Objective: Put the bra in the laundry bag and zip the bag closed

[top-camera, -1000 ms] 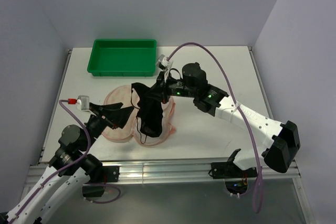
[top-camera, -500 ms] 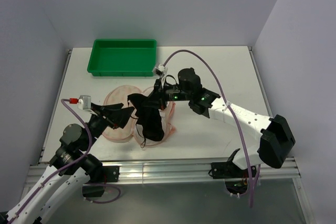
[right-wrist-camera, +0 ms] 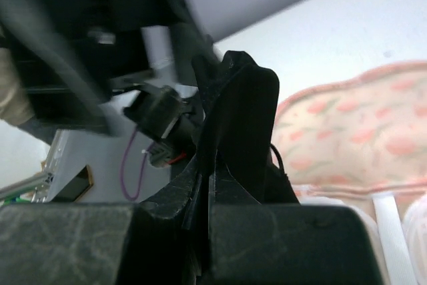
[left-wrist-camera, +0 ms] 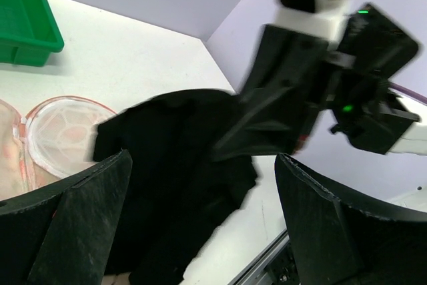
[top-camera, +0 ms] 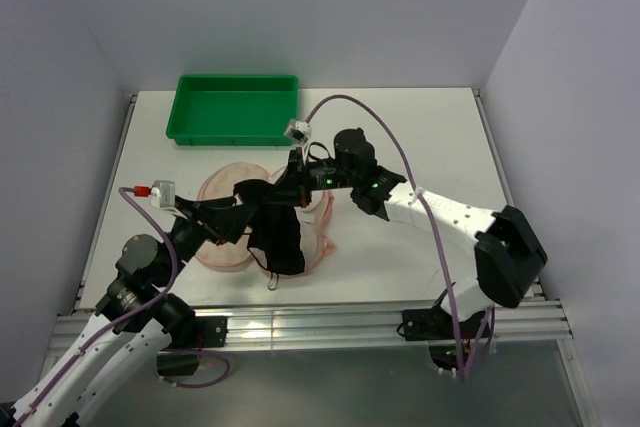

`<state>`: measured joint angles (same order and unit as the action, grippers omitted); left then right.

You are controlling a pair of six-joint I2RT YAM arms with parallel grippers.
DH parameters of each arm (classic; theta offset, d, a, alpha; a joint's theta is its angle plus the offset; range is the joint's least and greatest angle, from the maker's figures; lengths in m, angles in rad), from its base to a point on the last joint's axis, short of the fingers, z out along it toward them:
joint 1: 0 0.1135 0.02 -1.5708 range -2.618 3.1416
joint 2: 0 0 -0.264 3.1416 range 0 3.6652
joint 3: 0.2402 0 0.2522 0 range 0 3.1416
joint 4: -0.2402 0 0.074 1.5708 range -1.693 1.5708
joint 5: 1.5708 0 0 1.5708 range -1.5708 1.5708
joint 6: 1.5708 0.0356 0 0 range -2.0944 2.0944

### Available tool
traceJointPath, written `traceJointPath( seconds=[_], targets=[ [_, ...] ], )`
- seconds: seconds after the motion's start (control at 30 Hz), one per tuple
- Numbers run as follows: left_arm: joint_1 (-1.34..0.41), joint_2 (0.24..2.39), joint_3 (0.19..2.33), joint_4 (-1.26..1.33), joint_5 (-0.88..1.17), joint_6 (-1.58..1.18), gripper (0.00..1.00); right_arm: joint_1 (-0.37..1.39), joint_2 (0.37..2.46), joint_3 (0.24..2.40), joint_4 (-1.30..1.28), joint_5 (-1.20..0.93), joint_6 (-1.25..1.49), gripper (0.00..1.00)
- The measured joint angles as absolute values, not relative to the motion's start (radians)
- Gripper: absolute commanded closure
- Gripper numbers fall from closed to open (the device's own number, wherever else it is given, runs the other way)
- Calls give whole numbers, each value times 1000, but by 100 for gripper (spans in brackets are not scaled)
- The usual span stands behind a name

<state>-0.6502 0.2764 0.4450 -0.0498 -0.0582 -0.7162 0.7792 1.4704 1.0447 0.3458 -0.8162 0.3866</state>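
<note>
The pale pink laundry bag (top-camera: 221, 251) lies open on the white table, its printed lining (right-wrist-camera: 353, 135) showing in the right wrist view. The black bra (top-camera: 281, 235) hangs from my right gripper (top-camera: 283, 190) and drapes over the middle of the bag. That gripper (right-wrist-camera: 210, 171) is shut on a fold of the bra (right-wrist-camera: 235, 108). My left gripper (top-camera: 228, 219) stands wide open just left of the bra, high over the bag. In the left wrist view the bra (left-wrist-camera: 167, 145) fills the space between its fingers (left-wrist-camera: 87, 218), with the right gripper (left-wrist-camera: 267, 118) just beyond; whether they touch the cloth I cannot tell.
A green plastic tray (top-camera: 235, 107) stands at the back left, also seen in the left wrist view (left-wrist-camera: 20, 25). The table's near edge is a metal rail (top-camera: 330, 322). A purple cable (top-camera: 345, 102) arches over the right arm.
My right gripper has carried the bra leftward and lower, over the middle of the bag. The left gripper has stayed in place, still open.
</note>
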Motion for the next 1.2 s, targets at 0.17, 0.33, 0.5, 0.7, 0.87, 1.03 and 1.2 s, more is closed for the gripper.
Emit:
traceJointPath(
  seconds=[0.17, 0.33, 0.5, 0.7, 0.87, 1.03, 1.2],
  targets=[
    [-650, 286, 436, -48, -58, -717, 5, 714, 1605, 1045, 352, -815, 403, 100],
    [-650, 294, 430, -49, -58, -717, 9, 654, 1666, 1049, 298, -775, 370, 100],
    [-650, 294, 430, -49, -59, -718, 19, 643, 1714, 1109, 185, -687, 289, 95],
    [-650, 308, 430, -47, -66, -718, 21, 644, 1834, 1221, 72, -562, 209, 72],
    [-650, 320, 430, -47, -73, -720, 22, 643, 1898, 1242, 18, -473, 183, 49],
    [-650, 330, 430, -47, -79, -723, 23, 643, 1900, 1242, 6, -405, 186, 26],
    [-650, 356, 430, -58, -92, -733, 34, 643, 1897, 1242, -4, -333, 191, 12]
  ],
)
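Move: My right hand pinches the bra, whose middle hangs about 5 cm back, 2 cm to the right and 10 cm down. The open half of the laundry bag, with the white mesh rounds, has its middle some 6 cm ahead, 6 cm to the right and 26 cm below that hand. The folded-back bag flap is centred about 6 cm ahead and 10 cm to the left. From my empty left hand, the open half lies about 6 cm ahead, 10 cm to the right and 26 cm down. I lower the bra in my right hand some 19 cm while carrying it about 16 cm forward, over the far part of the open bag half, the fingers tipping down and the hand turning clockwise about 30 degrees. Nearly down, I spread those fingers wide and let go my pinch. My open left hand sinks about 3 cm and closes partway on nothing. ##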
